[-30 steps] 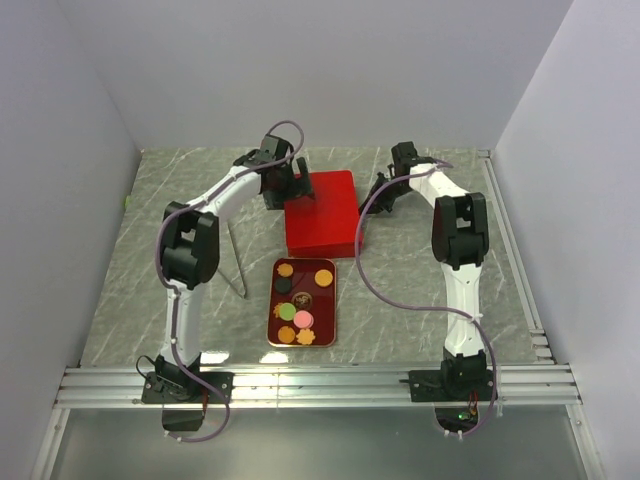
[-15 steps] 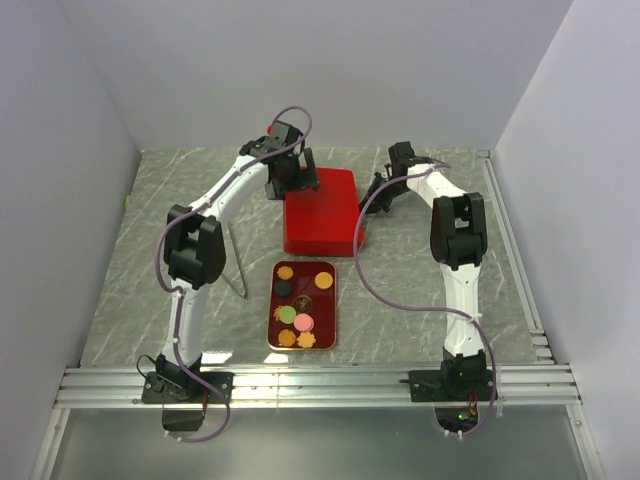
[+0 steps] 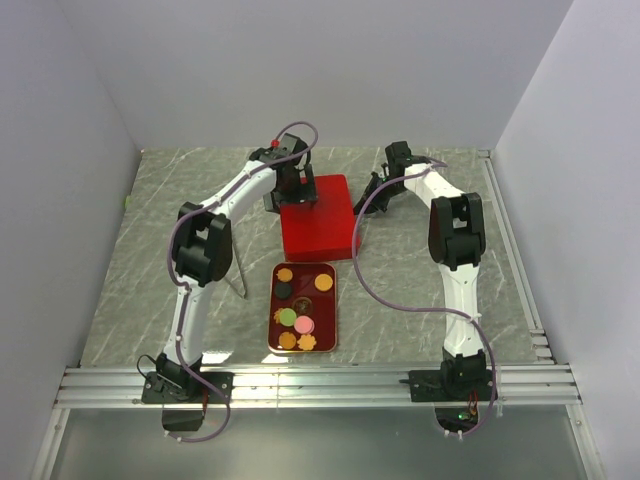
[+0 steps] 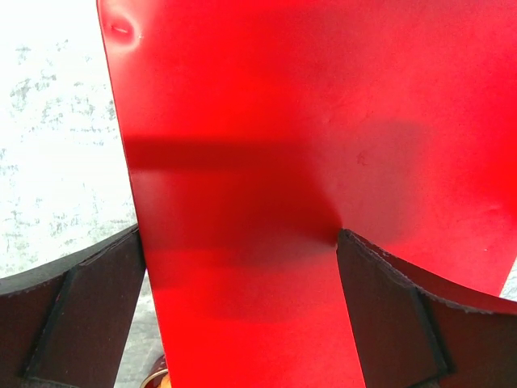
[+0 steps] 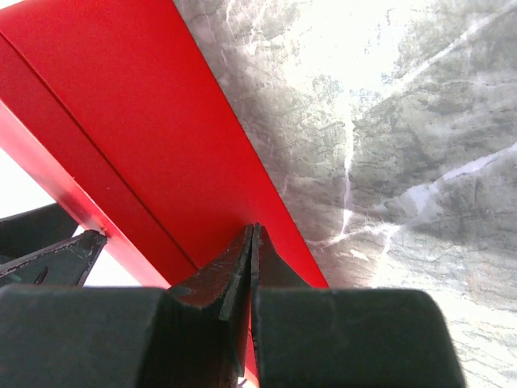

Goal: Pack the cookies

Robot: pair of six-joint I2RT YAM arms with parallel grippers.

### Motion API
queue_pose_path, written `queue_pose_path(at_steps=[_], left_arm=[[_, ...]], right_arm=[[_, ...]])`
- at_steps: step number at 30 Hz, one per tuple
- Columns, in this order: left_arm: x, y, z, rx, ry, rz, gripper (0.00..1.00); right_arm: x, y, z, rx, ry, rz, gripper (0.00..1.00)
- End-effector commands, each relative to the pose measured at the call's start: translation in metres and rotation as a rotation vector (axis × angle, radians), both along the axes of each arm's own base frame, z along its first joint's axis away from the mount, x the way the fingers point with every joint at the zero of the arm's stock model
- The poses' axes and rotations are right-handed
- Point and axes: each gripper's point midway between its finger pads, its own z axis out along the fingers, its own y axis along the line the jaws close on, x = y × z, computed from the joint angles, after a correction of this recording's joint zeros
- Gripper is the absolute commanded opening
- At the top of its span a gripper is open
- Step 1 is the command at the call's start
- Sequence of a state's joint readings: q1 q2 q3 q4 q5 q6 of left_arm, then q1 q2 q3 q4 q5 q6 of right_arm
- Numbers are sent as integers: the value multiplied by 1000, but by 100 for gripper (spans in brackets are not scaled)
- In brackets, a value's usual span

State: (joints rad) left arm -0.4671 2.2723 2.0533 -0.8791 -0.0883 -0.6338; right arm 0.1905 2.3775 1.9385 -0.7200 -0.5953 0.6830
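Note:
The cookies (image 3: 299, 305), orange, green, pink and dark rounds, lie in a dark gold-rimmed tray (image 3: 334, 300) in the middle of the table. Just behind it sits a red lid (image 3: 322, 222). My left gripper (image 3: 297, 190) is open at the lid's far left side. In the left wrist view its fingers (image 4: 240, 234) straddle the red lid (image 4: 283, 105), the right pad touching it. My right gripper (image 3: 378, 190) is at the lid's far right side. Its jaws (image 5: 253, 229) are pressed together on the edge of the red lid (image 5: 137, 113), with red showing between them.
A thin bent metal rod (image 3: 237, 262) lies on the grey marble table (image 3: 430, 260) left of the tray. White walls close in the left, back and right sides. An aluminium rail (image 3: 320, 385) runs along the near edge by the arm bases.
My left gripper has opened slightly wider. The red lid has slid slightly nearer the tray. The right gripper stays shut at the lid's right side.

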Motion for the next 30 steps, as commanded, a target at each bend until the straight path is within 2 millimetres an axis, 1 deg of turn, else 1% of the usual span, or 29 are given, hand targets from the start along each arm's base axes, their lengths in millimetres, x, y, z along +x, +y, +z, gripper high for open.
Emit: queue_pose_path(at_steps=[1,4,6,8,10,13,14,15,17,18,19,21,22,23,24,25,26,27,28,29,30], left_arm=[[-23,-19,-4,-17,38,-47,99],[-16,-13,8,-3,5,-37,99],[-13,-13,14,2,-12,-40,99],[-13,-15,14,-3,-8,-43,99],[-13,-15,13,-7,-8,-43,99],[-12,-14,17,-11,-21,-40,100],[-10,-13,23,-17,-33,-39,99],[-8,-12,27,-26,-41,-35,99],[-1,-6,37,-44,-59,-16,99],[1,-2,42,-49,-67,-11,100],[6,5,50,-62,-81,6,99],[9,13,58,-71,-93,20,99],[12,23,67,-78,-108,38,100],[14,27,71,-83,-120,45,99],[15,31,77,-89,-129,53,99],[16,38,89,-106,-152,64,99],[17,43,92,-110,-160,70,99],[17,47,98,-118,-172,75,100],[18,55,104,-122,-185,88,100],[16,61,114,-125,-207,93,99],[15,67,120,-121,-221,104,100]], right_arm=[[-11,47,27,123,-27,106,5],[-11,46,27,120,-27,102,5],[-12,47,27,122,-26,102,5],[-12,48,26,120,-23,102,4],[-11,47,29,116,-31,105,4],[-8,39,32,85,-48,100,4],[-6,36,37,81,-60,96,4],[-6,31,36,67,-60,88,4],[-2,22,44,57,-84,67,5],[0,16,45,40,-90,55,6],[1,10,50,33,-102,45,7],[3,1,55,15,-110,32,12],[6,-7,61,-2,-129,18,15],[7,-13,65,-14,-134,7,21],[8,-17,69,-24,-146,1,23],[12,-23,78,-41,-174,-12,25],[13,-31,82,-51,-178,-28,27],[15,-35,89,-57,-195,-37,28],[16,-39,101,-61,-219,-43,29],[15,-43,105,-74,-223,-51,29],[16,-44,113,-76,-244,-52,30]])
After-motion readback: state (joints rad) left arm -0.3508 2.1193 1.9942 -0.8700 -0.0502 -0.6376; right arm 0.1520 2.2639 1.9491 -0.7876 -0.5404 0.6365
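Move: The closed red cookie box has its middle about 5 cm to the right of the left hand, 2 cm back and some 4 cm below it. From the right hand, that middle lies about 8 cm to the left, 3 cm back and barely lower. The tray of leftover cookies is roughly 25 cm back of the left hand and 1 cm to its right. The metal tongs lie some 14 cm left and 14 cm back of the left hand. Up and outward, both hands back off from the red box after holding nearly still at it. The left rises about 6 cm and goes 5 cm left, lifting off the lid with its fingers still wide open; the right rises about 5 cm and shifts 3 cm right, its closed tips coming free of the box's right side and parting slightly. ##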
